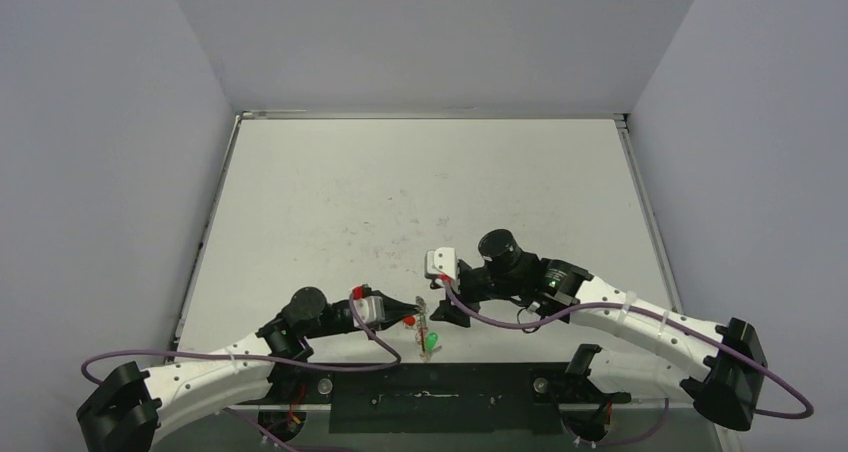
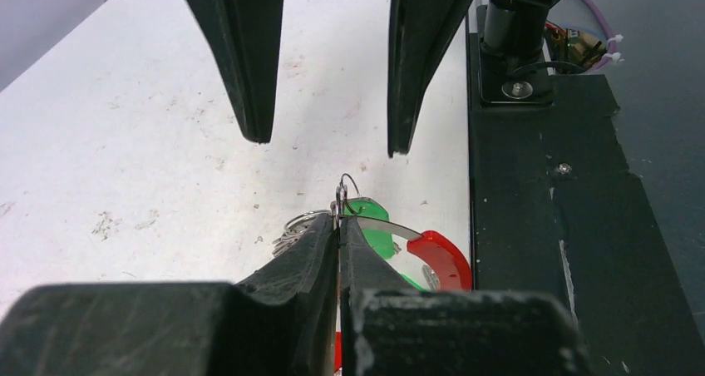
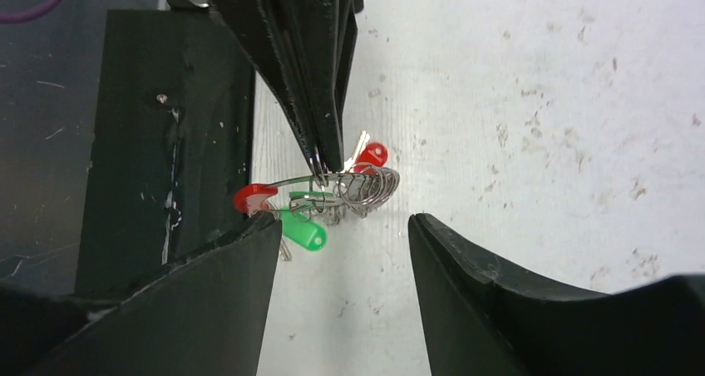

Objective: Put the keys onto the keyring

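My left gripper [image 1: 417,316] [image 2: 340,223] is shut on the wire of the keyring [image 1: 424,324] and holds it well above the table near the front edge. The keyring's silvery coil [image 3: 370,189] and red sleeve [image 2: 441,255] [image 3: 253,198] show on either side of the pinch. Two green-headed keys [image 1: 431,343] [image 2: 371,228] [image 3: 304,231] hang from the ring by small rings. My right gripper [image 1: 440,309] [image 3: 342,220] is open and empty, facing the left gripper. Its fingers [image 3: 249,259] stand on either side of the ring without touching it.
The black base plate [image 1: 440,397] [image 2: 574,226] lies along the table's front edge, right beside the ring. A small red bead [image 3: 374,153] shows at the ring behind the left gripper's tips. The white table [image 1: 420,202] stretches away behind both grippers.
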Tool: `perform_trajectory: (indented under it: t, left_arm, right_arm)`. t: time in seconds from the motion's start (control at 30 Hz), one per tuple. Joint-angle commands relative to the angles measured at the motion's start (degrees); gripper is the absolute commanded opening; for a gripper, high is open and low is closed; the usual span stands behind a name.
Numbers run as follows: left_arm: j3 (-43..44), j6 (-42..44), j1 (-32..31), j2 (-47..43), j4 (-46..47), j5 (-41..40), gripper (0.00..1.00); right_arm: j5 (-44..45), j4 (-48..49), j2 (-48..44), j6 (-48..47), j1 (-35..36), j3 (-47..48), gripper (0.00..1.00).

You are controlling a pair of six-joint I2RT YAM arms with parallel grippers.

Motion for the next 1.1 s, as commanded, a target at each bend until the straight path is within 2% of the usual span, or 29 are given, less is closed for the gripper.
perform_trajectory:
  t: [0.0,0.2,0.53,0.8,0.9,1.0,1.07]
  left_arm:
    - [-1.6,-1.2,-0.4,-2.3,9.5,0.4,0.0]
    - [-2.7,-2.0,-0.5,-3.6,12.0,0.6,0.0]
    - [-2.3,-2.4,-0.5,-3.1,12.0,1.0,0.0]
    - [-2.3,-2.3,-0.5,-3.2,11.9,1.1,0.0]
    - [-2.1,-2.2,-0.5,-3.3,11.3,1.2,0.0]
    - [-1.8,-1.4,-0.5,-4.3,9.1,0.8,0.0]
    - [-1.2,-0.7,-0.5,-5.7,6.1,-0.4,0.14]
  right_arm:
    - [-5.8,12.1,-4.7,-2.7,-0.2,-4.7,0.57]
    - [-9.7,17.1,-5.3,-2.5,-0.3,-6.7,0.49]
    - [-10.7,21.8,-1.2,0.1,-0.2,-6.6,0.31]
    - [-10.6,20.2,0.1,-1.2,-0.2,-6.0,0.0]
    - [-10.2,19.5,0.0,-1.4,-0.3,-5.5,0.0]
    - [-9.0,14.3,0.5,-1.6,-0.3,-3.5,0.0]
    - [-7.3,9.8,1.2,-1.8,-0.3,-1.3,0.0]
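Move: Held in the left fingertips, the keyring's small metal loop sits about 1 cm to the right of the left hand point. From the open right hand the loop is some 3 cm left, 1 cm back and 1 cm below. The keyring's red section hangs about 4 cm back, 1 cm left and 5 cm below the right hand. A green key tag on the table lies roughly 2 cm back, 1 cm left and 17 cm below it. Drawing back about 1.5 cm and up first, the right hand tips its fingers some 10 degrees nearer to level, turns slightly counter-clockwise, then slides left about 2 cm and shuts its half-open fingers to pinch the loop right beside the left tips. The left hand keeps its pinch, raises the loop about 1.5 cm, then holds still. ##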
